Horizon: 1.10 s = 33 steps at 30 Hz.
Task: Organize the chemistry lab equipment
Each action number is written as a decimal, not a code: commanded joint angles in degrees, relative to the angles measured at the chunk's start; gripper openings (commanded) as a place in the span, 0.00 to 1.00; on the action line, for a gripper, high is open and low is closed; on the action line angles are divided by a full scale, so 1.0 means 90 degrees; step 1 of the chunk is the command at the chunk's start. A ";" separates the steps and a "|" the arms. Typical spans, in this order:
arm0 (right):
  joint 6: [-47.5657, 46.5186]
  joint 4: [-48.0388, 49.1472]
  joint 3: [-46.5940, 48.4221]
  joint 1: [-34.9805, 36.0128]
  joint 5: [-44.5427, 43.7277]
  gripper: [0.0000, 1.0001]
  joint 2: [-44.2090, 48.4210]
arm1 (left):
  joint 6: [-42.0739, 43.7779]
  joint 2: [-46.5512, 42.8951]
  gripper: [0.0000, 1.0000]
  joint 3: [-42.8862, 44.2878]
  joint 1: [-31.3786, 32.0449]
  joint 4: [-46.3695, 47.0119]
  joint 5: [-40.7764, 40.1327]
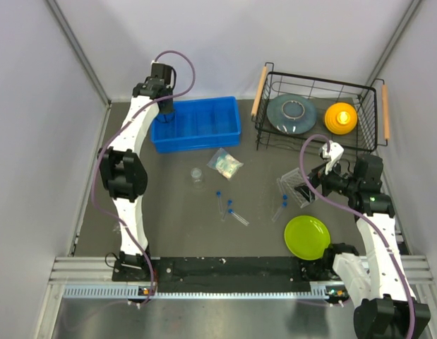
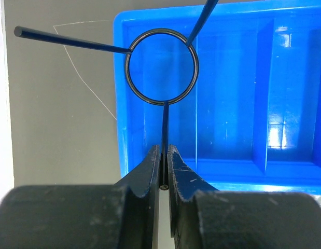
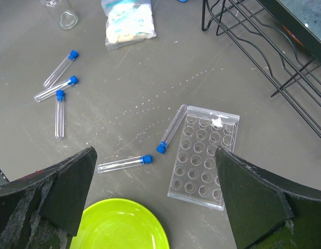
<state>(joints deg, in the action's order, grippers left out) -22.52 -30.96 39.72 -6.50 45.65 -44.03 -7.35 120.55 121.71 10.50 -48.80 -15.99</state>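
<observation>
My left gripper (image 2: 164,155) is shut on the thin rod under a black ring (image 2: 161,65), holding it over the left end of the blue bin (image 2: 233,78). Seen from above, that gripper (image 1: 166,113) hangs at the bin's left compartment. My right gripper (image 3: 154,150) stands open above the clear tube rack (image 3: 204,155) and two blue-capped tubes (image 3: 124,163) lying beside it. Three more tubes (image 3: 59,114) lie to the left on the table. A small clear jar (image 1: 197,174) and a clear plastic packet (image 1: 225,162) rest in front of the bin.
A lime-green plate (image 1: 306,236) lies near my right arm's base. At the back right, a black wire basket (image 1: 317,145) holds a grey dish (image 1: 292,113) and an orange bowl (image 1: 341,118). The blue bin (image 1: 204,141) has several dividers.
</observation>
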 commanded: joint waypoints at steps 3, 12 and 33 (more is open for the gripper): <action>-0.0124 0.0208 -0.0039 0.0019 0.0055 0.99 0.0000 | 0.0036 0.0052 0.00 -0.0086 -0.0054 0.0480 -0.0128; -0.0124 0.0208 -0.0049 0.0019 0.0035 0.99 0.0009 | 0.0046 0.0111 0.00 -0.0457 -0.0063 0.0588 -0.0157; -0.0134 0.0208 -0.0039 0.0029 0.0045 0.99 0.0039 | -0.0364 -0.0660 0.43 -0.1463 -0.0063 0.0656 0.0038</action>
<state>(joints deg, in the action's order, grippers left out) -22.55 -30.96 39.72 -6.50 45.47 -44.05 -8.93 120.99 108.60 10.22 -44.03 -16.10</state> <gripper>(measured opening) 0.988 0.385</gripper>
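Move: The left hand still holds the black tripod stand by one leg, ring downward; the blue tray's left compartment lies about 8 cm ahead, nearly straight on, its floor some 14 cm below. The clear jar stands about 13 cm to this hand's right and 12 cm back, the plastic bag some 26 cm right and 7 cm back, both about 16 cm below. From the idle right hand, that compartment is roughly 33 cm ahead and 60 cm left, 14 cm lower. Left hand lowers the stand about 4 cm into the compartment, opens, and sinks 4 cm more, easing back slightly. ##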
